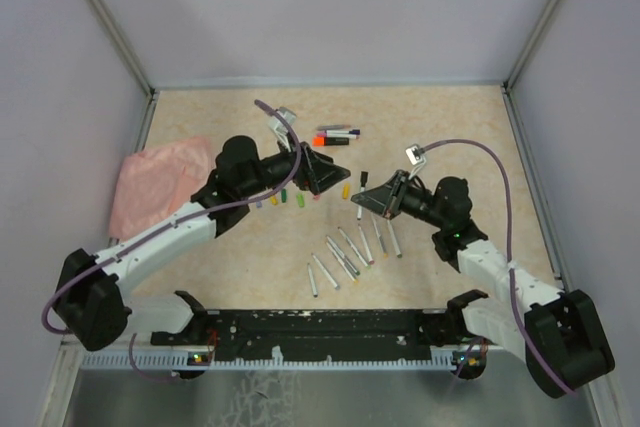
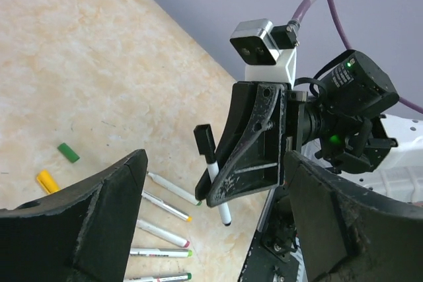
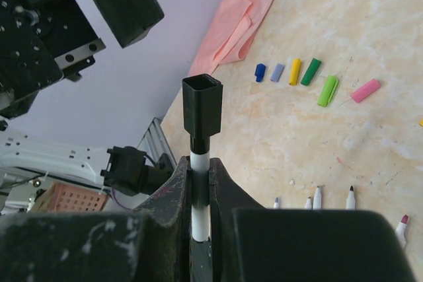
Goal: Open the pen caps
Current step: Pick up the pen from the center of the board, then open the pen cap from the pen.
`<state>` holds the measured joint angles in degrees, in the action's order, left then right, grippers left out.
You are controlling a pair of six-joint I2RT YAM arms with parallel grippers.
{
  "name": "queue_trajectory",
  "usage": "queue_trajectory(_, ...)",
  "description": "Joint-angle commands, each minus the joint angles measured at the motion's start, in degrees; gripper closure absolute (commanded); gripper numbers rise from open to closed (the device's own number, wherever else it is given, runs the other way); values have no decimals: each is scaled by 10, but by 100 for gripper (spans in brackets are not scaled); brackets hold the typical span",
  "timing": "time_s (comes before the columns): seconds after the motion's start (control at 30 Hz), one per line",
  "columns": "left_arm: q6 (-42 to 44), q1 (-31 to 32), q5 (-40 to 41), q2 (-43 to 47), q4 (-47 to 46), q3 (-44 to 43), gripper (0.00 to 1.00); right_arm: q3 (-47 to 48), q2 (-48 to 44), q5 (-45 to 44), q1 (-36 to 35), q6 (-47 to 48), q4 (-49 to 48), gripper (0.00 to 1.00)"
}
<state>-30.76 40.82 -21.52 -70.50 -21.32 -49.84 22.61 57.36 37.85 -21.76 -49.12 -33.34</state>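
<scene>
My right gripper (image 3: 200,166) is shut on a slim white pen (image 3: 200,219), held level with its black cap (image 3: 201,105) on the end toward the back of the table. In the top view this gripper (image 1: 378,197) hovers mid-table, the black cap (image 1: 364,178) pointing to the back of the table. My left gripper (image 2: 215,163) stands wide open with nothing held; the capped pen (image 2: 218,189) shows beyond its fingers, apart from them. Loose pen caps lie in a row: blue (image 3: 260,72), yellow (image 3: 295,71), green (image 3: 310,71), pink (image 3: 365,90).
Several uncapped pens (image 1: 350,247) lie side by side in front of the grippers. A few capped pens and an orange-tipped highlighter (image 1: 336,137) lie at the back. A pink cloth (image 1: 160,182) lies at the left. Walls enclose the table.
</scene>
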Motion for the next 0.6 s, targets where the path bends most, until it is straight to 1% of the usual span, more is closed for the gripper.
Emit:
queue_trajectory(0.0,-10,-1,-51,-44,36,-68,13,32,1,24,-4,24,-9,100)
queue_trajectory(0.13,-22,8,-56,-77,42,-89,22,36,4,29,-4,29,-4,100)
queue_trajectory(0.23,-20,20,-40,-91,48,-98,29,37,7,30,-4,30,-4,100)
queue_trajectory(0.27,-18,24,-34,-96,55,-102,30,38,7,30,-4,31,-4,100)
queue_trajectory(0.57,6,59,16,-135,107,-138,32,44,16,35,-4,35,-4,100)
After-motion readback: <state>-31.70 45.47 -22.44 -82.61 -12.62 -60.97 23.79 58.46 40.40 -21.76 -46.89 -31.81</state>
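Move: My right hand holds the capped pen, its black cap sticking up and forward about 4 cm ahead of and 4 cm above that hand's fingertips. From my open left hand, the black cap lies about 7 cm to the right, 2 cm ahead and 3 cm lower. On the table some 25 cm below my left hand lie a loose yellow cap, 7 cm ahead and 4 cm right, and the nearest uncapped pen, 7 cm back and 9 cm right. I swing my left hand rightwards about 5 cm towards the black cap, sinking some 3 cm as it goes and tipping roughly 10 degrees, while its wide-open fingers draw partly together but stay well apart. My right hand keeps its grip on the pen's barrel and holds it almost still for the left to reach. ##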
